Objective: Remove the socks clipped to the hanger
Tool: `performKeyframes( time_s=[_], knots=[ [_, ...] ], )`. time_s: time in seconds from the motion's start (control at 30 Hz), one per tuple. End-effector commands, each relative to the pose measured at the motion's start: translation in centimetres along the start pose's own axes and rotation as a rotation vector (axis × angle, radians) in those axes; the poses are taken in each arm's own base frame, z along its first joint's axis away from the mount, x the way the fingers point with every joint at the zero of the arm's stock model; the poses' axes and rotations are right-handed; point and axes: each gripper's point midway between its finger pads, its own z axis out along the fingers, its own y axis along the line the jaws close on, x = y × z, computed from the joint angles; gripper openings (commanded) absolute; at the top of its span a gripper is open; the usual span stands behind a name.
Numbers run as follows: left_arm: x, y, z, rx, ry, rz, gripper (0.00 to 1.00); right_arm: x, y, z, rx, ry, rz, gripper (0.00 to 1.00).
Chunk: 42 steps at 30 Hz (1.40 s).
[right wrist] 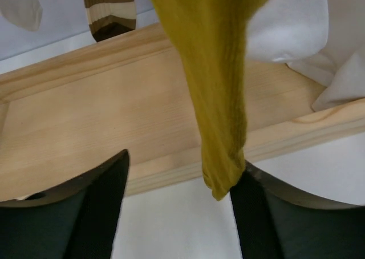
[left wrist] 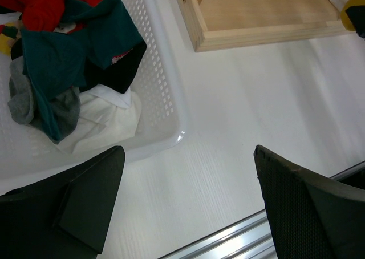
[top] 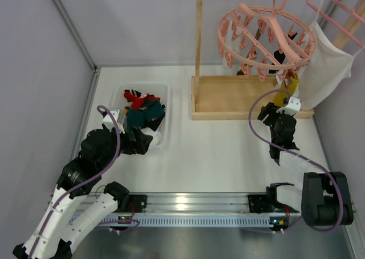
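Observation:
The round pink peg hanger point(top: 265, 36) hangs from the wooden rail at the back right. A mustard yellow sock point(right wrist: 219, 99) hangs from it, also seen in the top view point(top: 282, 97). A brown striped sock point(right wrist: 108, 11) and a white sock point(right wrist: 20, 5) hang behind. My right gripper point(right wrist: 182, 168) is open, with the mustard sock's tip between the jaws, close to the right finger point(right wrist: 268, 213). My left gripper point(left wrist: 189, 156) is open and empty, just off the near right corner of the white basket point(left wrist: 165, 99). The basket holds teal point(left wrist: 63, 53), red, black and white socks.
The wooden rack's base tray point(top: 234, 96) lies under the hanger. A large white garment point(top: 328, 65) hangs on a plain pink hanger at the far right. The basket point(top: 118, 96) sits at the left. An aluminium rail point(top: 194, 202) runs along the near edge.

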Motion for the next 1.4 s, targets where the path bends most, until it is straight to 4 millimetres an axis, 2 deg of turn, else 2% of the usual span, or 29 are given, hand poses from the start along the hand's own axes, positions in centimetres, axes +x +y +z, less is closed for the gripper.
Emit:
performKeyframes(
  time_s=[0.0, 0.03, 0.1, 0.13, 0.27, 0.37, 0.43, 0.5, 0.53, 0.57, 0.6, 0.63, 0.67, 0.7, 0.73, 0.8, 0.83, 0.87, 0.9, 0.93, 0.97, 1.0, 1.03, 1.07, 1.13, 1.17, 1.37],
  knots=[
    [-1.3, -1.0, 0.1, 0.051, -0.057, 0.013, 0.98, -5.0, 0.6, 0.9, -0.025, -0.207, 0.034, 0.66],
    [-1.3, -1.0, 0.1, 0.050, -0.055, 0.011, 0.98, -5.0, 0.6, 0.9, -0.029, -0.214, 0.033, 0.57],
    [-1.3, -1.0, 0.1, 0.048, -0.057, 0.009, 0.98, -5.0, 0.9, 0.9, -0.046, -0.226, 0.035, 0.47],
    [-1.3, -1.0, 0.1, 0.050, -0.057, 0.009, 0.98, -5.0, 0.9, 0.9, -0.048, -0.232, 0.039, 0.33],
    [-1.6, -1.1, -0.1, 0.052, -0.068, 0.010, 0.98, -5.1, 1.1, 0.7, -0.056, -0.234, 0.051, 0.00],
    [-2.4, -1.1, -0.3, 0.045, -0.086, 0.006, 0.98, -5.5, 1.6, -0.1, -0.083, -0.246, 0.075, 0.00],
    [-3.2, -1.6, -0.6, 0.056, -0.094, -0.013, 0.98, -5.3, 2.9, -0.8, -0.109, -0.241, 0.071, 0.00],
    [-5.1, -2.8, -1.1, 0.083, -0.116, -0.040, 0.98, -5.3, 3.7, -1.6, -0.121, -0.243, 0.075, 0.00],
    [-5.8, -3.1, -1.2, 0.087, -0.122, -0.048, 0.99, -5.0, 5.0, -2.2, -0.147, -0.240, 0.071, 0.00],
    [-7.6, -3.9, -1.4, 0.098, -0.142, -0.057, 0.98, -4.7, 5.5, -2.8, -0.151, -0.234, 0.070, 0.00],
    [-8.5, -4.4, -1.4, 0.103, -0.148, -0.069, 0.98, -4.1, 7.3, -3.5, -0.194, -0.219, 0.061, 0.00],
    [-9.4, -4.8, -1.3, 0.107, -0.151, -0.077, 0.98, -3.8, 7.9, -3.8, -0.202, -0.210, 0.055, 0.00],
    [-11.1, -5.7, -1.0, 0.121, -0.155, -0.085, 0.98, -3.7, 8.3, -4.2, -0.189, -0.209, 0.054, 0.00],
    [-11.7, -6.6, -0.7, 0.143, -0.144, -0.097, 0.98, -3.2, 8.9, -4.5, -0.197, -0.190, 0.049, 0.00],
    [-12.5, -7.0, -0.3, 0.145, -0.143, -0.104, 0.98, -2.5, 10.4, -5.1, -0.233, -0.171, 0.059, 0.00],
    [-14.3, -8.9, 0.7, 0.196, -0.122, -0.114, 0.98, -2.0, 11.4, -5.6, -0.247, -0.157, 0.073, 0.00],
    [-14.7, -9.2, 1.9, 0.183, -0.106, -0.116, 0.98, -1.4, 12.3, -6.0, -0.261, -0.143, 0.067, 0.00],
    [-16.5, -10.5, 1.1, 0.214, -0.142, -0.106, 0.98, -1.4, 13.1, -6.3, -0.270, -0.141, 0.066, 0.00],
    [-17.7, -10.3, 1.2, 0.167, -0.184, -0.108, 0.98, -0.9, 14.7, -7.0, -0.305, -0.124, 0.058, 0.00],
    [-19.1, -11.7, 1.3, 0.153, -0.218, -0.085, 0.98, -0.6, 16.3, -7.4, -0.337, -0.110, 0.039, 0.00],
    [-20.0, -12.1, 1.4, 0.157, -0.230, -0.074, 0.98, -0.7, 16.4, -7.1, -0.322, -0.111, 0.038, 0.00],
    [-19.5, -14.8, 1.2, 0.209, -0.213, -0.037, 0.98, -0.5, 17.0, -7.2, -0.326, -0.107, 0.029, 0.00],
    [-19.3, -15.9, 3.0, 0.169, -0.203, -0.007, 0.98, -0.2, 18.4, -8.0, -0.352, -0.099, 0.026, 0.00],
    [-19.8, -18.8, 1.9, 0.238, -0.216, 0.026, 0.98, -0.1, 19.5, -8.0, -0.363, -0.094, 0.022, 0.00],
    [-20.2, -21.1, 3.3, 0.222, -0.223, 0.064, 0.99, 0.0, 21.2, -8.7, -0.375, -0.091, 0.021, 0.00],
    [-19.7, -22.7, 3.4, 0.247, -0.214, 0.100, 0.99, 0.0, 21.7, -9.0, -0.385, -0.090, 0.026, 0.00],
    [-20.4, -26.9, 7.1, 0.223, -0.240, 0.190, 0.98, -0.6, 24.9, -10.8, -0.427, -0.084, 0.032, 0.00]
  ],
)
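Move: The yellow sock hangs about 3 cm ahead of the right hand and 1 cm to its right, middle some 10 cm up, toe already between the open fingers. The pink ring's centre is about 12 cm ahead, 7 left and 24 above; the white sock roughly 8 ahead, 4 right, 8 up. The left hand's target, the yellow sock's clip, is about 20 cm ahead, 47 right and 14 above; the basket lies 17 ahead, 5 left, 22 below. The right fingers finish closing and pinch the yellow sock's toe as the hand lifts a little, then the hand draws the toe some 24 cm to the left and slightly back, turning about 25 degrees counter-clockwise and keeping its pinch. Midway through that pull the left hand rises about 22 cm and then sweeps some 23 cm right towards the sock's clip, tipping upward with fingers wide open. ##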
